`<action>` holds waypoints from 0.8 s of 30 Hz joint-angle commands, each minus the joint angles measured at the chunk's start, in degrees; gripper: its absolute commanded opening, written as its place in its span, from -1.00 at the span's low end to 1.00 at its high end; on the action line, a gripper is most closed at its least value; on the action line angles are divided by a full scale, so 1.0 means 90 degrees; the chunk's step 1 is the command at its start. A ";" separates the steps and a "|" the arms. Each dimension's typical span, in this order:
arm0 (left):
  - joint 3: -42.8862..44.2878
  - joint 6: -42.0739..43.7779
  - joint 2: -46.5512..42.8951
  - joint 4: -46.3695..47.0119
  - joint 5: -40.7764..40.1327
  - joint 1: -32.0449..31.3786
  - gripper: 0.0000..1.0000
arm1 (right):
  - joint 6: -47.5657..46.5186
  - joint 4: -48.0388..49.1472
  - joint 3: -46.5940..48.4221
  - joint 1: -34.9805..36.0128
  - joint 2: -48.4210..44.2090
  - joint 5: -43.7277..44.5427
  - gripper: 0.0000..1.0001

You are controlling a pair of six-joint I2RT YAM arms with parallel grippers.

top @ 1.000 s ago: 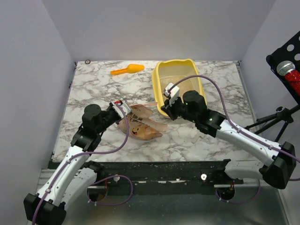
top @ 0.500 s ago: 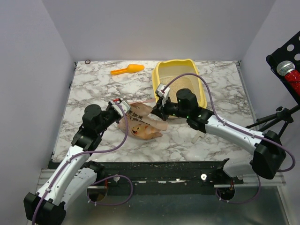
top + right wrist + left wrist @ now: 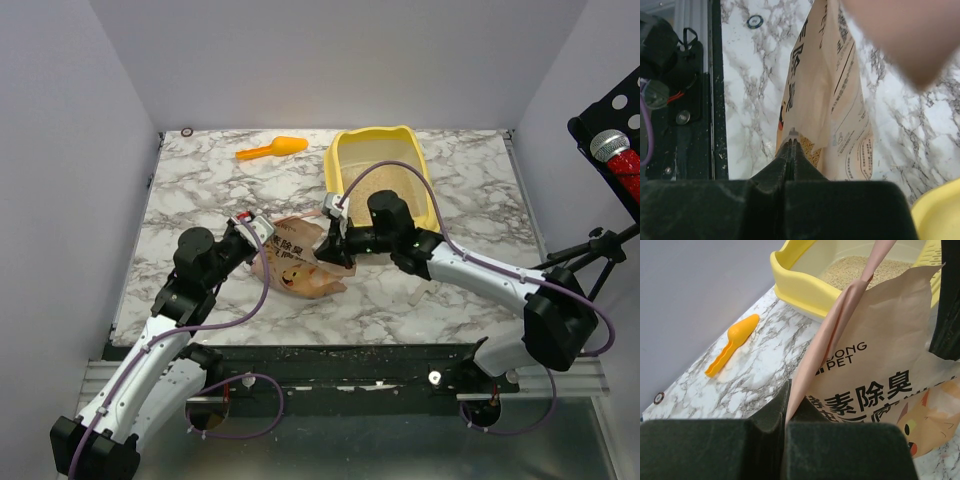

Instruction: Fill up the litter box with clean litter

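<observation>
The yellow litter box (image 3: 340,165) stands at the back right of the marble table, with beige clean litter (image 3: 385,160) in it. The left wrist view shows the litter box (image 3: 800,287) and its clean litter (image 3: 860,267) beyond the bag. A pinkish-tan bag (image 3: 298,262) lies between the arms. My left gripper (image 3: 262,232) is shut on the bag's left edge (image 3: 805,375), which rises from between its pads. My right gripper (image 3: 335,240) is shut at the bag's right end, its tips (image 3: 793,134) against the bag (image 3: 825,95).
An orange scoop (image 3: 272,149) lies at the back, left of the box, also in the left wrist view (image 3: 732,342). A small ring (image 3: 187,131) sits in the far left corner. A microphone stand (image 3: 612,150) is by the right wall. A black rail (image 3: 350,355) runs along the near edge.
My right arm has swung left from the litter box's front rim to the bag, its jaws already shut. The left arm and the bag have barely moved.
</observation>
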 commanded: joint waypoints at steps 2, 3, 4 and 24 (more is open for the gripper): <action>-0.0059 -0.0066 -0.0187 0.0423 -0.0309 -0.0007 -1.00 | -0.0434 -0.0819 0.0241 -0.0063 0.0281 -0.0938 -0.99; -0.0079 -0.0066 -0.0197 0.0433 -0.0309 -0.0007 -1.00 | -0.0531 -0.0985 0.0290 -0.0063 0.0301 -0.1084 -0.99; -0.0079 -0.0057 -0.0207 0.0443 -0.0309 -0.0007 -1.00 | -0.0648 -0.1132 0.0338 -0.0063 0.0321 -0.1192 -0.99; -0.0225 -0.1130 -0.0510 0.0590 -0.0739 -0.0017 -1.00 | -0.0044 -0.1738 0.0856 0.0200 0.0985 0.0551 -0.05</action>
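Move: The bag of litter is just under the right hand's shut fingers, its middle about 4 cm to the left, 2 cm back and some 10 cm below. The litter box lies roughly 16 cm ahead and 14 cm to the right of that hand. From the left hand, which already pinches the bag's twisted top corner, the bag's middle is about 8 cm to the right, 8 cm back and 14 cm below; the orange scoop lies some 19 cm straight ahead. The right hand, its shut fingers pointing left and slanting down, sinks and draws back about 2 cm each way towards the gap in the bag's paper where the litter shows, pauses briefly, then opens its fingers a little under halfway while sinking further, about 4.5 cm down in all, one finger to either side of that gap and against the paper. The left hand stays in place with its fingers shut on the twisted corner, holding the bag up and only rolling some 5 degrees. ##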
